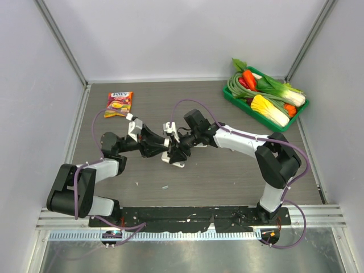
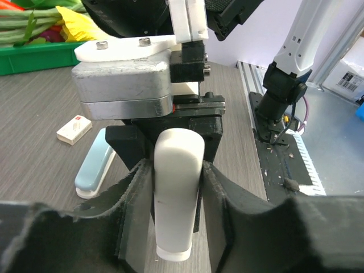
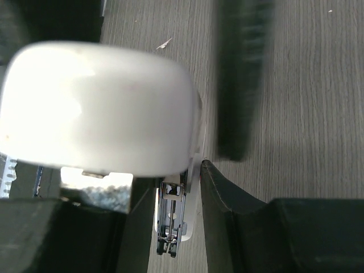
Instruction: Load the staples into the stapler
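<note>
A white stapler [image 2: 173, 193] stands between both grippers at mid-table [image 1: 177, 162]. My left gripper [image 2: 173, 170] is shut on its white body. My right gripper [image 3: 173, 187] meets it from the other side, its fingers closed against the stapler's opened part, where the bare metal staple channel [image 3: 170, 222] shows under the blurred white lid [image 3: 102, 108]. The staples [image 2: 74, 129], a tiny whitish box with a red mark, lie on the table behind the held stapler, apart from both grippers. I cannot make the box out for certain in the top view.
A light-blue stapler [image 2: 94, 168] lies flat between the staples box and the held stapler. A green tray [image 1: 301, 111] of vegetables stands at the back right. A snack packet [image 1: 118, 104] lies at the back left. A small scrap [image 1: 165, 187] lies near the front.
</note>
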{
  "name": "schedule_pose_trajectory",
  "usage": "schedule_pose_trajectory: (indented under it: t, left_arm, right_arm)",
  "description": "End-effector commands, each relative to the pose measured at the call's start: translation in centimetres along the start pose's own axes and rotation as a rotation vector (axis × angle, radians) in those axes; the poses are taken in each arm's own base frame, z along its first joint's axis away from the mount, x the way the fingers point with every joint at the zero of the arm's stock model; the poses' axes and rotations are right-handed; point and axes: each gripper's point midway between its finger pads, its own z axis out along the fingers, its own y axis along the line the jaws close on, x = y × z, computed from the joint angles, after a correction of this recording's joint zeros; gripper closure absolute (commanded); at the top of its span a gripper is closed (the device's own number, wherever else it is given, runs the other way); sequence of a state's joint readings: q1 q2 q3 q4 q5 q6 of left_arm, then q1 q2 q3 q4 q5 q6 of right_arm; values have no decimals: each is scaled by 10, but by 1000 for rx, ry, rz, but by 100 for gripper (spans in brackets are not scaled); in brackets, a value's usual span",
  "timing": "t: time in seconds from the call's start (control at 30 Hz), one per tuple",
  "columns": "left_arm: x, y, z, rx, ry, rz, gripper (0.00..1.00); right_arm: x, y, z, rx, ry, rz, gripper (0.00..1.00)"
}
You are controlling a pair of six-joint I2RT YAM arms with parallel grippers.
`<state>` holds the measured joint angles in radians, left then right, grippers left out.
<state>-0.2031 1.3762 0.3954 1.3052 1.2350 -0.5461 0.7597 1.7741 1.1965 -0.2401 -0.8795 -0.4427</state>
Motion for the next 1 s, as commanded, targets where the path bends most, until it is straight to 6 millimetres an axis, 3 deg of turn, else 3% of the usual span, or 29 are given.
schedule_pose_trajectory:
  t: [0.0,0.27,0.47,0.63,0.7,0.73,0.8,0.97]
  left_arm:
    - [-38,-5,5,36,-84,252,49]
    - [-36,-2,3,24,-81,254,27]
    - [-33,7,-12,-26,-57,287,1]
    - [-24,27,-41,-148,1,267,0]
    - [-24,26,-48,-167,22,314,0]
    - [-27,33,-62,-215,18,312,0]
    - [-25,36,-72,-250,19,285,0]
    - [-25,42,-96,-346,18,275,0]
  right_arm:
    - [-22,0,-8,21,-42,-84,87]
    - [-16,-4,-10,54,-19,-80,87]
    - [-2,-18,-12,130,36,-58,87]
    - [19,-32,-13,201,100,-18,87]
    - [27,-42,-13,251,126,13,87]
    - [28,-46,-13,274,129,35,87]
    - [39,-57,-12,339,159,115,87]
    - [59,-58,0,392,191,236,85]
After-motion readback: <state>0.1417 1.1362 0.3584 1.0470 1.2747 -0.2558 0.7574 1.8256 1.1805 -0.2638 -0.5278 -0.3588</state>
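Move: At the left fingertips, still around the open white stapler's upright lid, the stapler's middle lies about 3 cm right, 2 cm back and 5 cm below; it is already in the right fingers, centred roughly on that hand. From the right hand, the blue stapler sits some 11 cm right, 5 cm ahead and 9 cm lower; the staple box about 14 cm right and 10 cm ahead, equally low; a small white scrap roughly 12 cm back and 5 cm left, down on the table. Opening wide, the left fingers let go of the white stapler's lid, then the hand draws off about 9 cm left and a little forward, swinging some 20 degrees counter-clockwise. Meanwhile the right hand keeps its grip near the hinge and carries the stapler down towards the table by about 5 cm, forward 4 cm and somewhat right, slowly first, then faster, turning clockwise and dipping its left side, each roughly 15 degrees. ##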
